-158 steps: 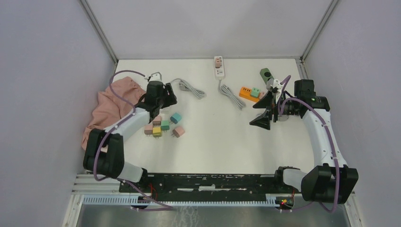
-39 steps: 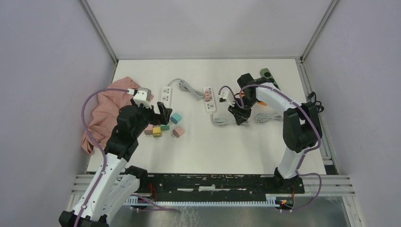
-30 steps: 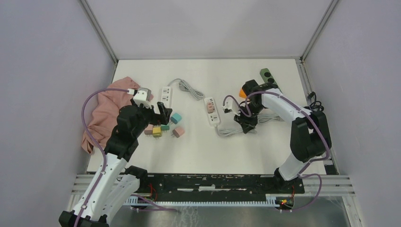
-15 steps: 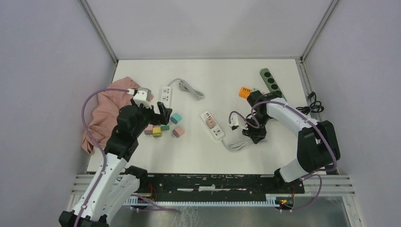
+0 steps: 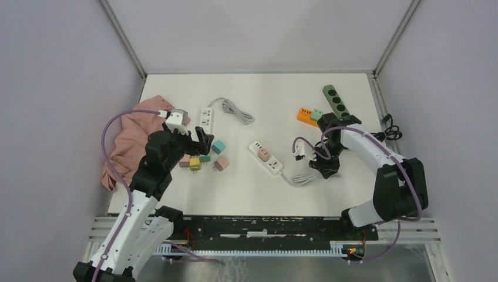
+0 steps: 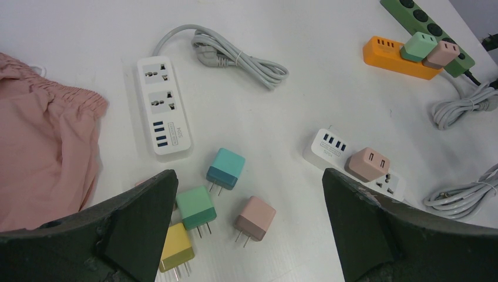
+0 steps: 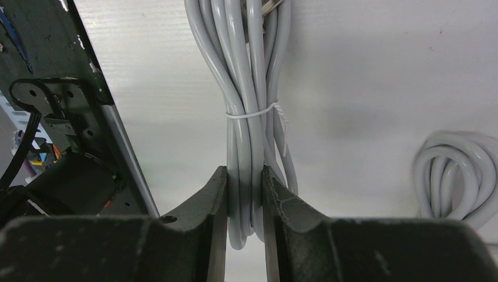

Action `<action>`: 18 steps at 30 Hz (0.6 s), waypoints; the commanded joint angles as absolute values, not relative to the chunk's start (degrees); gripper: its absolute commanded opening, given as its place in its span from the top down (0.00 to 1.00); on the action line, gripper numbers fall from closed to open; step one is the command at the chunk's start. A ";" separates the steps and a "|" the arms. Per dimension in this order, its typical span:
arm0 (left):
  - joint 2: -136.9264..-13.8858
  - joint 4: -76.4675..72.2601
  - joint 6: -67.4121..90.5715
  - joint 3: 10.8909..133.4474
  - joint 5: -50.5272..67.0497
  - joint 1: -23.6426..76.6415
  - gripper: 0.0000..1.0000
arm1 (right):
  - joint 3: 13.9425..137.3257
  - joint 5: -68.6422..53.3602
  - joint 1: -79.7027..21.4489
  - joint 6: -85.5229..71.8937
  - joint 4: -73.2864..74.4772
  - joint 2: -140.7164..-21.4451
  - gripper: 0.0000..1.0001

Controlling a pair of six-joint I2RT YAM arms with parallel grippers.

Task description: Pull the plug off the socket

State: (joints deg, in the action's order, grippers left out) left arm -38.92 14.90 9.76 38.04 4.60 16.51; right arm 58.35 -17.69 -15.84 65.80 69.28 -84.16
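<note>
A white socket strip (image 5: 273, 167) lies mid-table with a pink plug (image 5: 263, 154) seated in it. In the left wrist view the same pink plug (image 6: 367, 163) stands on the strip (image 6: 327, 143) at the right. The strip's grey cord bundle (image 5: 301, 178) runs right to my right gripper (image 5: 322, 170). In the right wrist view the right gripper (image 7: 244, 176) is shut on that tied cord bundle (image 7: 244, 117). My left gripper (image 5: 197, 144) hovers wide open over loose plugs, its jaws (image 6: 248, 175) holding nothing.
A second white strip (image 5: 206, 117) lies back left beside a pink cloth (image 5: 132, 138). Several loose coloured plugs (image 5: 202, 157) lie under the left gripper. An orange strip (image 5: 306, 116) and a green strip (image 5: 335, 100) sit back right. Another coiled cable (image 7: 452, 176) lies near the right gripper.
My right gripper, shut on the cord bundle, has dragged it and the white strip with the pink plug nearer and rightward. The left arm has risen and moved sideways.
</note>
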 commanded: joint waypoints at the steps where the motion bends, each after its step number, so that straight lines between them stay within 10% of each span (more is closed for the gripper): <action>1: -38.81 13.89 7.90 37.88 4.61 16.35 0.01 | 58.88 -17.40 -15.19 64.78 69.79 -82.43 0.70; 8: -38.60 13.89 7.90 37.94 4.63 16.33 0.01 | 57.54 -17.15 -13.20 63.12 66.55 -76.87 0.21; 18: -38.18 13.89 7.89 37.97 4.52 16.35 0.01 | 64.42 -26.39 -11.69 60.31 65.36 -71.70 0.00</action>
State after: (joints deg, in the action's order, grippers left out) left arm -38.89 14.90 9.76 38.04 4.60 16.51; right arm 58.83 -19.94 -11.81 62.11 66.89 -73.19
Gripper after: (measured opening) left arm 0.995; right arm 0.979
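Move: Between the right fingers is the looped end of the white strip's grey cable bundle, the bundle's middle some 5 cm to the left and 1 cm back, about at fingertip height. From that hand, the pink plug on the white strip lies about 24 cm left and 7 cm ahead; the other grey coil is 10 cm straight ahead, the orange strip 20 cm ahead and 5 cm left. The bundle is some 41 cm right of the left hand, 13 cm back and 17 cm below. Opening from a narrow pinch to nearly full width, the right hand lets go of the grey cable bundle where it lies, then lifts off it by about 4 cm, easing a little forward. As it climbs, the wrist swings the downward fingertips outward by some 10 degrees and turns slightly clockwise. ##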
